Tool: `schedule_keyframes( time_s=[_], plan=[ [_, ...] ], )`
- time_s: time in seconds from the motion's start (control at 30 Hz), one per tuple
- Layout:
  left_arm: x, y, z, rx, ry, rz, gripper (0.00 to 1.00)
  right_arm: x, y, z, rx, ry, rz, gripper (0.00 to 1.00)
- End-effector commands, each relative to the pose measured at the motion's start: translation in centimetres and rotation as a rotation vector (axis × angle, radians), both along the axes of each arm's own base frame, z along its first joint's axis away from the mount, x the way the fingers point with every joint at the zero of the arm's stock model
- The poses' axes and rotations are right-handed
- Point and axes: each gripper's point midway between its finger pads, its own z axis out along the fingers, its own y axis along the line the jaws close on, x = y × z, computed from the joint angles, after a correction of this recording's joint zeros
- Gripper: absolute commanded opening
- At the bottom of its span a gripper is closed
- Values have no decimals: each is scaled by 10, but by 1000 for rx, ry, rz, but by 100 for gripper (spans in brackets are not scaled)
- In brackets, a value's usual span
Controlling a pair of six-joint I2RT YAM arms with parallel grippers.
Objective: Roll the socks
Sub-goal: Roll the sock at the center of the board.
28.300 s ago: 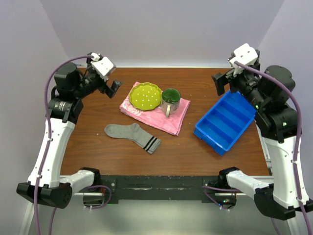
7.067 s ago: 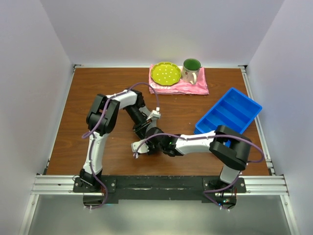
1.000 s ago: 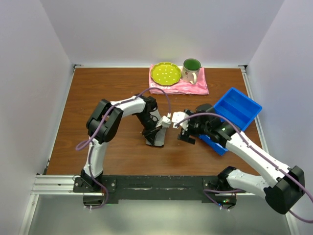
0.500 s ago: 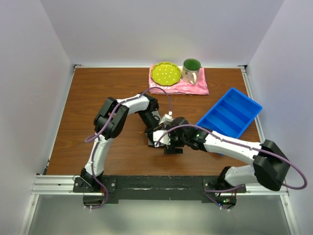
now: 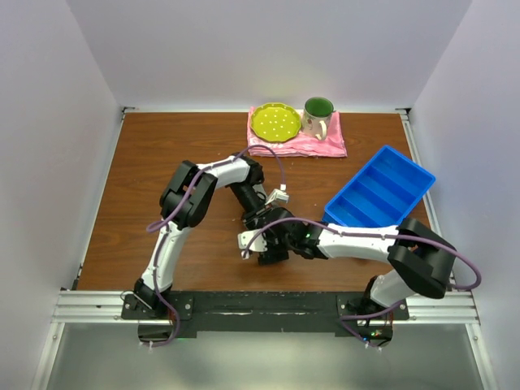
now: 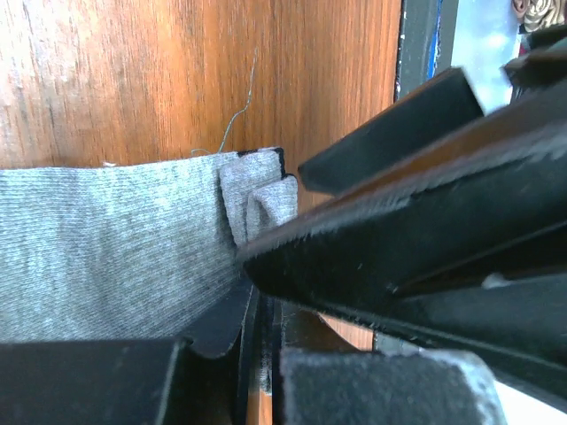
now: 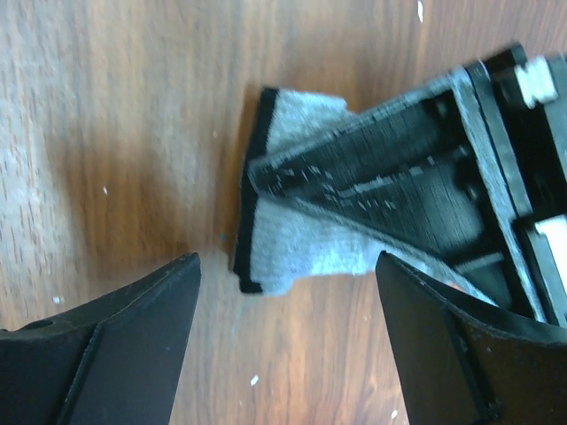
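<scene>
The grey sock (image 7: 301,248) lies folded on the wooden table, its dark edge facing left in the right wrist view. My left gripper (image 7: 266,173) reaches in from the upper right and is shut on the fold. Up close, the grey knit (image 6: 106,248) fills the left side of the left wrist view, with the left gripper (image 6: 261,354) pinched on its edge. My right gripper (image 7: 288,341) hovers open at the sock's fold, one finger on each side and the fold between them. From above, the left gripper (image 5: 258,219) and right gripper (image 5: 262,246) meet at mid-table and hide the sock.
A blue divided bin (image 5: 378,191) sits at the right. At the back, a pink cloth (image 5: 329,146) carries a yellow-green plate (image 5: 275,122) and a green mug (image 5: 318,115). The right arm lies low along the table's front.
The right arm swung left from beside the blue bin and came down at the sock, next to the left gripper. Its jaws narrowed slightly. The left gripper came down too and shut on the sock.
</scene>
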Motion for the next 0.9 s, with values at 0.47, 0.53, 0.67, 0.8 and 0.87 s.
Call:
schedule_keyframes(
  time_s=[0.47, 0.53, 0.67, 0.8, 0.87],
  plan=[
    [24, 5, -44, 1, -137, -54, 0, 3, 16, -16, 18, -61, -5, 52],
    [25, 5, -43, -2, -133, -51, 0, 2, 16, -19, 10, -54, -1, 45],
    [26, 6, -41, -4, -136, -47, 1, -2, 16, -21, -3, -32, 12, 21],
    [29, 7, -40, -5, -144, -44, 8, -9, 15, -24, -16, 4, 34, 3],
    [31, 7, -40, -12, -149, -40, 14, -12, 14, -27, -31, 24, 39, 0]
  ],
)
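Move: The sock's folded cuff end is still pinched in the left fingers, its middle about 1 cm below that hand's point. From the wide-open right gripper the same fold lies about 2 cm to the left and 2 cm below. The flat rest of the sock lies some 6 cm ahead and 2 cm left of the right hand; the blue bin stands about 28 cm to its right and 11 cm ahead, the pink towel some 24 cm ahead and 7 cm right. Lower the right gripper about 2 cm and ease it 1 cm to its left, onto the sock's folded cuff end. From wide open, close its fingers almost shut on the way down, pinching the fold just to the right of the left fingertips. Keep the left gripper in place, still holding the fold. ##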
